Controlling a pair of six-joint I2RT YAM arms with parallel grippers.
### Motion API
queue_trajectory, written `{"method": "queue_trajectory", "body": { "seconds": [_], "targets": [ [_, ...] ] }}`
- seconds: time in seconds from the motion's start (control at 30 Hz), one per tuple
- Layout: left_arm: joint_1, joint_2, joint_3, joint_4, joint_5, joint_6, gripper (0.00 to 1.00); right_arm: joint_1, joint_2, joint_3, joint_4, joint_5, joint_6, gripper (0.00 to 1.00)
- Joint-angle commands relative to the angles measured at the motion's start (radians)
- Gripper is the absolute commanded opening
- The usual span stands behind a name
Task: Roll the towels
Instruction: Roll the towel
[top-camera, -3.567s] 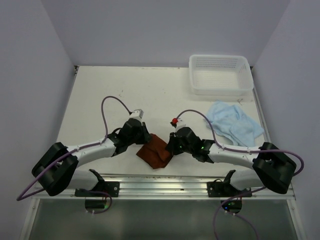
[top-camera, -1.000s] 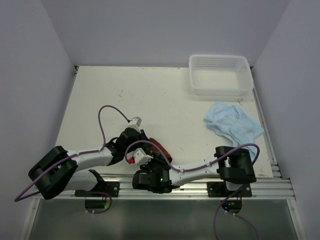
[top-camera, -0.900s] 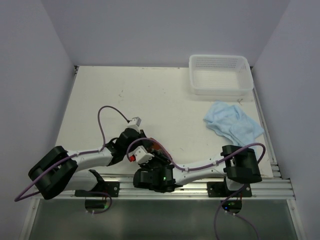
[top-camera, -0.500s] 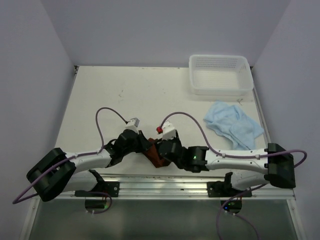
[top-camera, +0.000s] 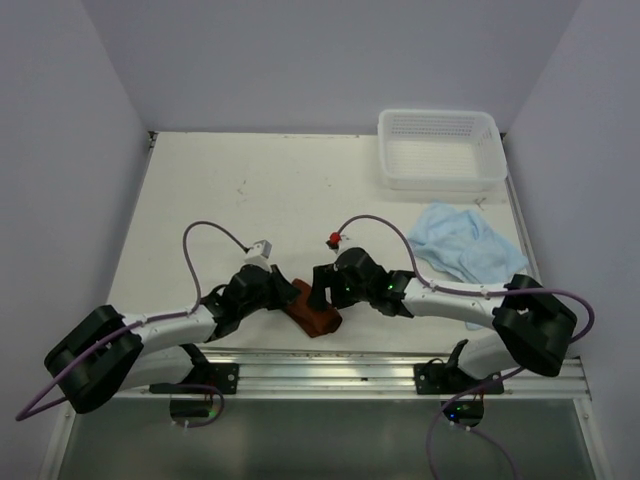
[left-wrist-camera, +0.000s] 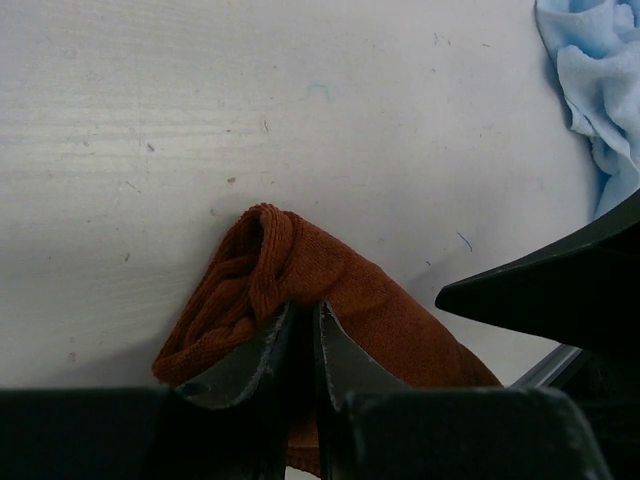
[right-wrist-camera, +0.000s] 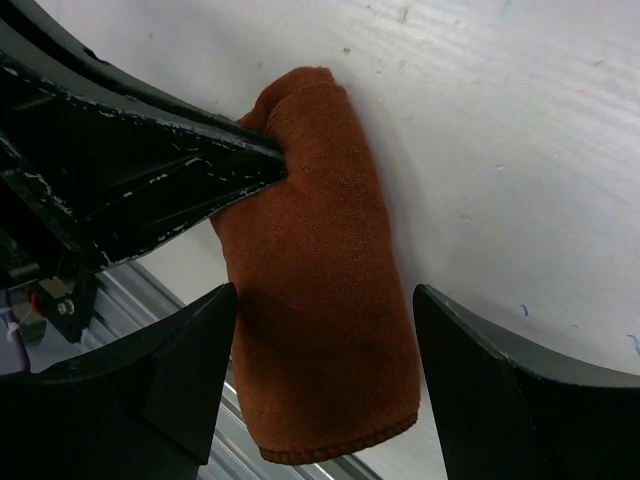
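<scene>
The rust brown-red towel (top-camera: 313, 313) lies rolled into a short bundle near the table's front edge. My left gripper (top-camera: 289, 297) is at its left end, jaws almost together and pinching a fold of the rust towel (left-wrist-camera: 300, 265). My right gripper (top-camera: 319, 291) hovers over the roll's right side. Its fingers stand wide apart on either side of the rust towel (right-wrist-camera: 320, 300) without touching it. The light blue towel (top-camera: 466, 246) lies crumpled and flat at the right, below the basket, and its edge shows in the left wrist view (left-wrist-camera: 600, 90).
A white mesh basket (top-camera: 440, 150) stands at the back right corner. A metal rail (top-camera: 330, 365) runs along the near edge, just in front of the rust roll. Walls close in the table on the left, right and back.
The right arm has swung from low by the front rail up to the roll's right side, and its jaws have spread open. The left gripper has kept its pinch and shifted slightly.
</scene>
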Motion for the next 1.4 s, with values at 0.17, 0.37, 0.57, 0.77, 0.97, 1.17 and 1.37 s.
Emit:
{"method": "queue_trajectory", "body": {
  "seconds": [0.17,0.37,0.57,0.77,0.97,1.17,1.37],
  "targets": [
    [-0.010,-0.006,-0.057,-0.114,-0.045,0.000,0.16,-0.004,0.090,-0.004,0.080,-0.122,0.038,0.76],
    [-0.013,-0.011,-0.067,-0.105,-0.052,-0.011,0.15,0.003,0.123,-0.033,0.092,-0.142,0.039,0.75],
    [-0.013,-0.011,-0.068,-0.106,-0.059,-0.016,0.15,0.058,0.154,-0.020,0.063,-0.102,-0.007,0.64],
    [-0.011,-0.023,0.024,-0.205,-0.108,0.035,0.16,0.157,0.148,0.036,-0.014,0.078,-0.083,0.38],
    [0.019,-0.078,0.169,-0.309,-0.133,0.100,0.18,0.255,0.117,0.076,-0.112,0.370,-0.142,0.33],
    [0.041,-0.115,0.224,-0.321,-0.088,0.095,0.19,0.356,0.154,0.160,-0.229,0.651,-0.231,0.33],
    [0.041,-0.091,0.248,-0.306,-0.033,0.081,0.19,0.445,0.241,0.235,-0.287,0.771,-0.255,0.35]
  ]
}}
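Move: The folded brown towel's middle lies under the open right hand, roughly 3 cm back, 1 cm left and 4 cm down; the left hand's fingertips touch its far-left end, about 7 cm left of the right hand and 3 cm lower. The blue towel lies some 33 cm right and 12 cm ahead of the right hand. From the left hand, the brown towel's middle is about 6 cm right, 3 cm back, 1 cm down. Right hand sinks and draws back about 4 cm, pinches the brown towel, turns; left rises 5 cm clear. ##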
